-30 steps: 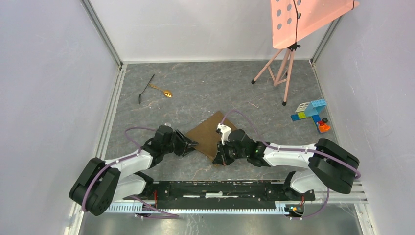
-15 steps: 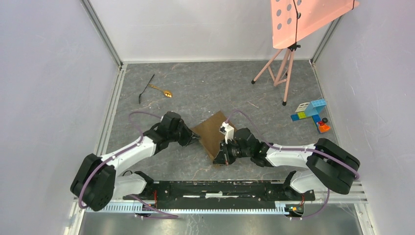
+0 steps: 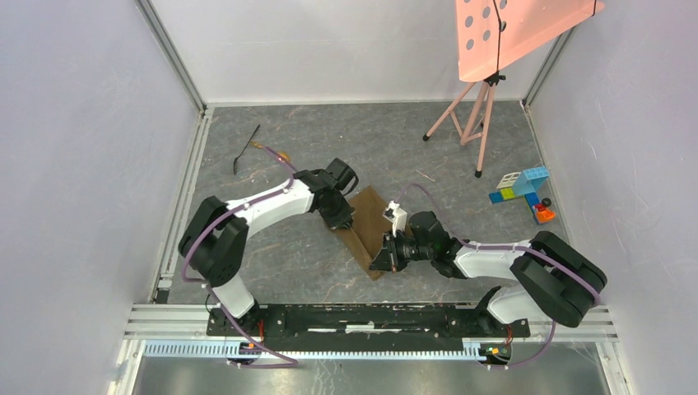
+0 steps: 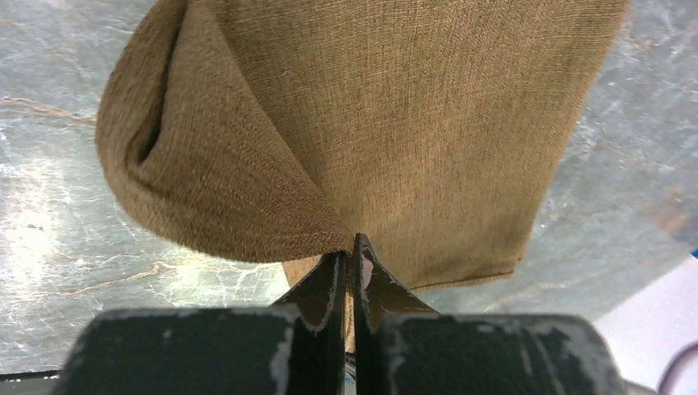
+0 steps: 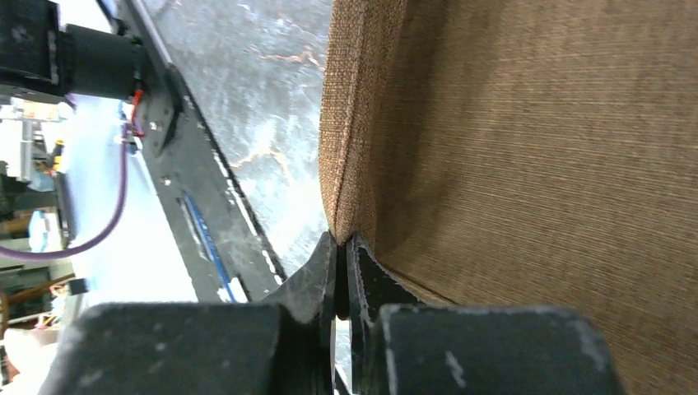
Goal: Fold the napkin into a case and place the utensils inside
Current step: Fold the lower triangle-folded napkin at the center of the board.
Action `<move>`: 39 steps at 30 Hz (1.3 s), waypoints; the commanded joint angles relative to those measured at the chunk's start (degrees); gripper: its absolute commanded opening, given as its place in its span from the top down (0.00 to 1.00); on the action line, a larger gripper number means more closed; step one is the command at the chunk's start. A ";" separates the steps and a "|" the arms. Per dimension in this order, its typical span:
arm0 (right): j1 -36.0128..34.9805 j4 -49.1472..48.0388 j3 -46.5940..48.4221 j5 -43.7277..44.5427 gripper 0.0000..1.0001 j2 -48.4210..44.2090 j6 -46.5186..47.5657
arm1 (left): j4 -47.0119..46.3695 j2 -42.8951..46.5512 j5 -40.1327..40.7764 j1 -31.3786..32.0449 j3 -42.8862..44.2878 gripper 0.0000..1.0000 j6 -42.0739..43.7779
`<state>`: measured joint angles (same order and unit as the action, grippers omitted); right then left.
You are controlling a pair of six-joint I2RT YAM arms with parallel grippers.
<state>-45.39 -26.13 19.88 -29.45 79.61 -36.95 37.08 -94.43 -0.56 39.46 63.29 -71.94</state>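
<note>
The brown napkin (image 3: 368, 222) lies mid-table, still broad, with its left side only partly folded over. My left gripper (image 3: 344, 220) is shut on its far left corner; in the left wrist view the cloth (image 4: 395, 107) curls into a loose fold just ahead of the closed tips (image 4: 349, 247). My right gripper (image 3: 380, 262) is shut on the near end, where the doubled edge of cloth (image 5: 535, 148) is pinched between the tips (image 5: 342, 243). The utensils lie at the far left: a thin black one (image 3: 245, 150) and a gold spoon (image 3: 276, 153), partly behind my left arm's cable.
A pink perforated board on a tripod (image 3: 477, 123) stands at the back right. Coloured toy blocks (image 3: 523, 189) sit by the right wall. Grey walls close in left, right and behind, and the arms' mounting rail (image 3: 370, 317) runs along the near edge.
My left gripper closed on the napkin's left corner and swung right and away, drawing that side over the rest so the cloth is now narrower. The right gripper shifted slightly right.
</note>
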 commanded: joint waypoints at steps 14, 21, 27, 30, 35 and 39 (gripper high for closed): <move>1.08 11.95 5.34 11.95 0.26 -7.82 18.01 | 11.69 -13.01 7.34 2.90 15.17 0.98 4.77; 0.10 10.52 7.19 13.89 0.16 -8.05 17.69 | 12.26 -13.10 7.43 2.92 15.65 0.98 5.00; -4.25 12.99 10.32 18.58 0.09 -6.20 20.55 | 12.28 -13.57 6.97 2.91 16.41 0.98 5.31; -8.90 15.45 11.83 26.99 0.05 -4.24 22.75 | 12.26 -13.47 7.02 2.90 16.53 0.98 5.49; -16.42 20.87 14.87 44.66 0.04 -2.28 25.26 | 12.91 -13.56 7.28 2.90 16.72 0.98 5.78; -19.38 23.15 15.55 51.80 0.06 -0.80 25.96 | 12.85 -13.57 7.40 2.91 16.67 0.98 5.80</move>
<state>-62.70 -6.24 32.93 9.04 77.78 -13.34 49.28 -107.31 4.56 42.24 78.06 -68.73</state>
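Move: The folded flap of the napkin is already pinched by both hands. Its laying-down spot is roughly 1 cm ahead, 1 cm right and 3 cm below the left hand, and for the right hand about 1 cm ahead, 2 cm right and 2 cm below. The napkin's far corner is some 9 cm ahead and 4 cm right of the left hand, its near corner about 3 cm straight behind the right hand, both at table height. The flap is lowered onto the napkin, the left hand sinking about 2 cm and tilting slightly while it keeps its pinch. The right hand dips and moves right with its end, opens wide to let go, backs off forward and up, then returns left and sinks, its fingers tipping more steeply down, some 40 degrees in all, to straddle the loose end. ##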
